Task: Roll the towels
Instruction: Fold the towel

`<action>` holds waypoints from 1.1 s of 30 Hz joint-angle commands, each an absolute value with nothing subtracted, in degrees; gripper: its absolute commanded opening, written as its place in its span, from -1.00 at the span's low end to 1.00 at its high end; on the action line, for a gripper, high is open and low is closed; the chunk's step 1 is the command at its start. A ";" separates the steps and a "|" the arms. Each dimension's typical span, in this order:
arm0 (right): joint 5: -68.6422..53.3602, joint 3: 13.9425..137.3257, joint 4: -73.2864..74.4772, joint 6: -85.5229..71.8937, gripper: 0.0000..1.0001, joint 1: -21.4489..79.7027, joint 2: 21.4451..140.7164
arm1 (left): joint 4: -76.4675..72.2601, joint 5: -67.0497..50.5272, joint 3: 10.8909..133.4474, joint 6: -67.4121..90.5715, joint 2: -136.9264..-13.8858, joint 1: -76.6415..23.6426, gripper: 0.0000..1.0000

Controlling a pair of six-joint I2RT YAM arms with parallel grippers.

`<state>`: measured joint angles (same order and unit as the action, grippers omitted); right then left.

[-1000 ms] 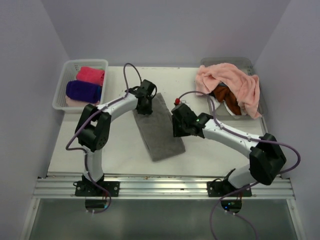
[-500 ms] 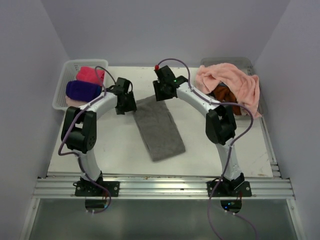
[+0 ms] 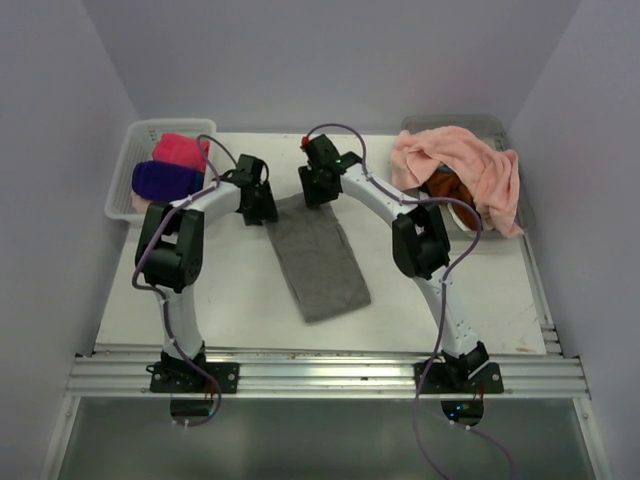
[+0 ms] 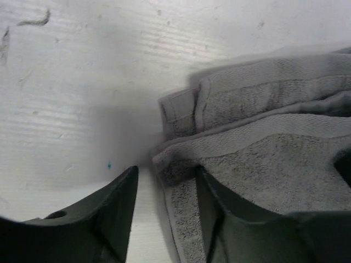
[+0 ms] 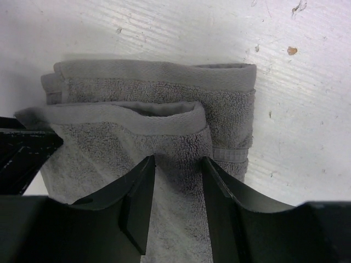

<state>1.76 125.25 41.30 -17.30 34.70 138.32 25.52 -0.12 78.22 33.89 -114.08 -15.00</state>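
Observation:
A grey towel (image 3: 320, 265) lies flat as a long strip down the middle of the table. Its far end is turned over into a short fold (image 5: 137, 118). My left gripper (image 3: 262, 208) is at the far left corner, open; one finger (image 4: 118, 211) rests on bare table and the other (image 4: 214, 213) on the cloth, with the towel's hem (image 4: 175, 175) between them. At the far right of that end my right gripper (image 3: 312, 192) is open, and its fingers (image 5: 140, 200) stand on the grey towel (image 5: 181, 219) just behind the fold.
A white basket (image 3: 120, 190) at the far left holds a hot pink roll (image 3: 180, 150) and a purple roll (image 3: 165, 180). A tray (image 3: 485, 121) at the far right carries a loose salmon pink towel (image 3: 470, 160) over a rust orange one (image 3: 450, 190).
My right arm has swung from the towel's right side up to its far end. The left gripper has slid left off the towel's end to its corner and opened wider.

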 commanded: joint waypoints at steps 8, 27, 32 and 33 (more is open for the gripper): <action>0.61 125.78 40.35 -17.31 -0.79 34.01 137.82 | 24.26 -2.46 81.56 35.33 -117.07 -14.77 -0.88; 9.75 116.72 31.46 -20.65 -1.00 32.08 126.21 | 21.53 -4.22 83.84 35.25 -110.03 -14.85 -1.00; 10.37 117.86 31.20 -21.27 -1.00 31.03 127.18 | 21.71 -4.75 89.19 35.07 -115.56 -14.85 -1.00; 10.28 118.12 31.20 -21.27 -1.00 30.76 127.87 | 21.36 -5.01 90.08 35.07 -116.45 -14.85 -1.00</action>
<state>7.25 115.90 32.82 -20.60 32.16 128.84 23.11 -4.40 86.17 35.40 -113.34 -15.14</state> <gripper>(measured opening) 0.022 0.028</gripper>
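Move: The grey towel lies folded in a strip; my open left fingers straddle its upper layer's left far corner, about 1 cm ahead and 1 cm right. My right fingers straddle that layer's right far corner, about 1 cm ahead and 1 cm below. The lower layers' far edge has its middle some 6 cm ahead and 9 cm right of my left hand; the white basket stands roughly 25 cm left of that hand and 12 cm ahead. My left hand eases about 1 cm forward and right while my right sinks a little, and both shut on the corners of the towel's top layer. After a short hold I raise the pinched edge about 6 cm, carrying it forward and drawing my hands a few centimetres together, the fingers tilting some 10 degrees outward from my base. ##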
